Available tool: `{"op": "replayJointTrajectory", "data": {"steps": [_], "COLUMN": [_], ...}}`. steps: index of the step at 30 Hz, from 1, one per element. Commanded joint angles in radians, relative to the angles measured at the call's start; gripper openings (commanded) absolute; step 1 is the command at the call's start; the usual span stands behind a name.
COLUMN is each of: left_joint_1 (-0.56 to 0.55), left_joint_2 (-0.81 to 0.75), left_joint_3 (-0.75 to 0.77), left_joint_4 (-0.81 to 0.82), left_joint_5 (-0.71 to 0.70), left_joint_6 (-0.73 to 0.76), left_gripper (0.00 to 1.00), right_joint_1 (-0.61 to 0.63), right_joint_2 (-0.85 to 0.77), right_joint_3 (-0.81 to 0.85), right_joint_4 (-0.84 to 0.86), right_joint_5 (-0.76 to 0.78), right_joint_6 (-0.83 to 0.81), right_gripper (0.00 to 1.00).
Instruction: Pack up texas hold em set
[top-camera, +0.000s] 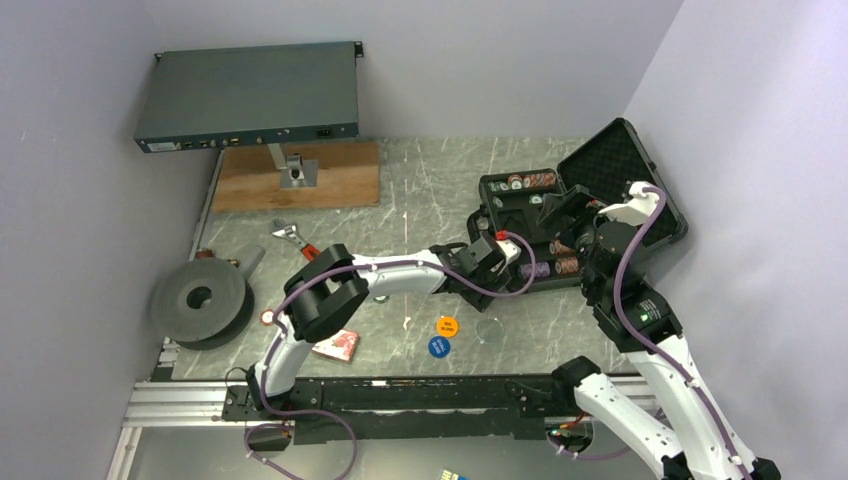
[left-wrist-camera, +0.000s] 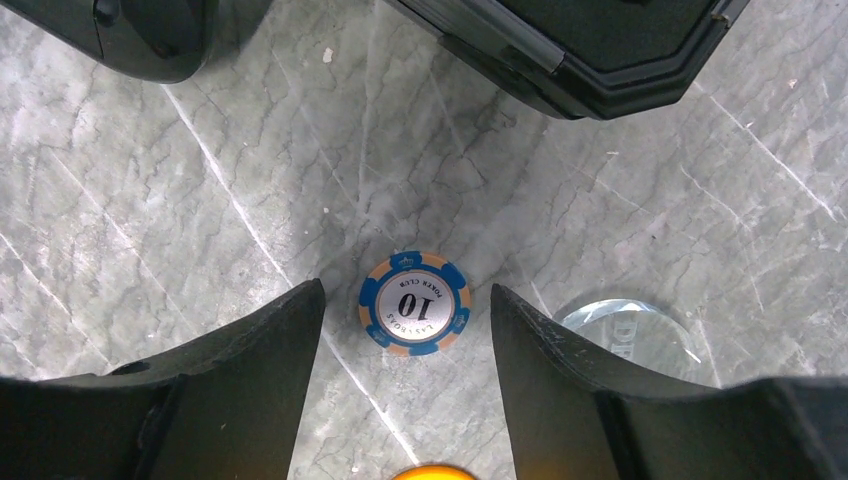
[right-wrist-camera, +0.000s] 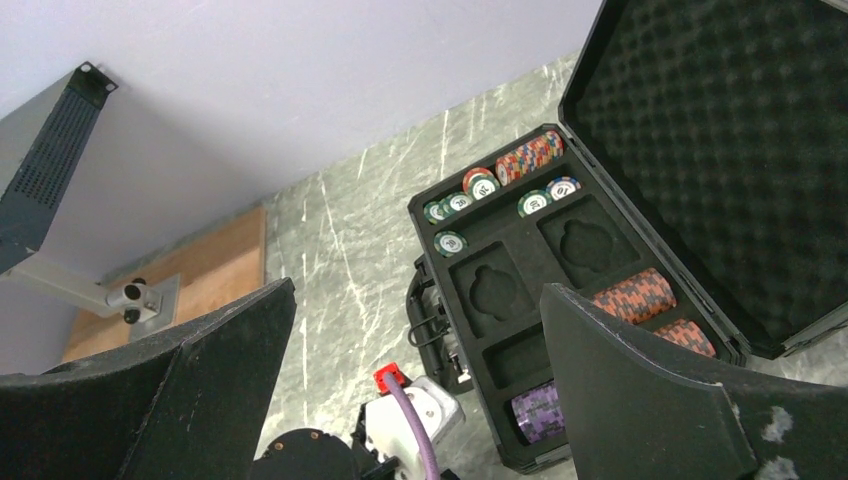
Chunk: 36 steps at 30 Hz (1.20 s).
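Observation:
The black case (top-camera: 640, 190) lies open at the right, foam lid raised, with stacks of chips (right-wrist-camera: 633, 294) in its tray (right-wrist-camera: 520, 300). A blue-and-orange "10" poker chip (left-wrist-camera: 414, 303) lies flat on the table. My left gripper (left-wrist-camera: 406, 290) is open and straddles it, with a gap on each side. My right gripper (right-wrist-camera: 418, 290) hangs wide open and empty above the case's middle. An orange disc (top-camera: 447, 325) and a blue disc (top-camera: 438, 346) lie on the table in front of the case, and the red card deck (top-camera: 337, 345) is further left.
A clear round disc (left-wrist-camera: 630, 335) lies just right of my left fingers. The case's corner (left-wrist-camera: 590, 50) is close ahead. A red-handled wrench (top-camera: 292, 238), a grey roll (top-camera: 200, 300), a wooden board (top-camera: 300, 175) and a raised grey box (top-camera: 250, 95) occupy the left and back.

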Motion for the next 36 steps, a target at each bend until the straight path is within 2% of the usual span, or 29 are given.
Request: {"op": "replayJointTrajectory", "data": {"steps": [1, 6, 13, 15, 18, 22, 24, 31, 36], "left_joint_1": [-0.017, -0.028, -0.049, -0.051, -0.059, -0.067, -0.067, -0.067, -0.066], "left_joint_2": [0.007, 0.006, 0.051, 0.056, 0.05, 0.057, 0.052, 0.054, 0.016], "left_joint_3": [0.004, -0.023, 0.03, 0.028, 0.007, -0.001, -0.019, -0.041, -0.063], "left_joint_4": [-0.05, -0.036, -0.121, -0.131, -0.125, -0.13, -0.117, -0.115, -0.106], "left_joint_5": [-0.03, -0.028, -0.119, -0.136, -0.14, -0.127, -0.12, -0.124, -0.127], "left_joint_6": [-0.029, -0.02, -0.016, -0.021, -0.022, -0.032, -0.041, -0.049, -0.05], "left_gripper": [0.69, 0.68, 0.53, 0.56, 0.65, 0.64, 0.6, 0.32, 0.27], "right_joint_1": [0.007, 0.007, 0.008, 0.008, 0.008, 0.007, 0.008, 0.008, 0.009], "right_joint_2": [0.005, 0.014, 0.016, 0.017, 0.02, 0.02, 0.022, 0.023, 0.026], "right_joint_3": [-0.003, -0.005, -0.012, -0.013, -0.018, -0.024, -0.024, -0.025, -0.02], "right_joint_4": [0.047, 0.05, 0.056, 0.056, 0.06, 0.065, 0.064, 0.067, 0.067], "right_joint_5": [0.024, 0.021, 0.024, 0.024, 0.021, 0.02, 0.02, 0.021, 0.02], "right_joint_6": [-0.018, -0.019, -0.02, -0.021, -0.022, -0.02, -0.02, -0.023, -0.02], "right_gripper": [0.96, 0.96, 0.96, 0.96, 0.96, 0.96, 0.96, 0.96, 0.96]}}
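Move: The blue-and-orange poker chip lies flat between the left hand's open fingertips, roughly 1 cm back of the hand point and 1 cm below. Counted from that hand, the clear dealer disc is about 9 cm back and 3 cm right, the orange button about 8 cm back and 7 cm left, and the open case's middle some 16 cm ahead and 14 cm right. From the right hand, the chip is roughly 4 cm back, 15 cm left and 31 cm below. Staying low over the table, the left hand tips by some 5 degrees, sways about half a centimetre left and back again, and settles a further half centimetre down while its fingers close partway, ease open a little and then close again. As they narrow the second time it draws about 1 cm back towards its base, centring on the poker chip until both fingertips meet the rim from opposite sides and stop there, pinching it across its width with a rising grip effort. ##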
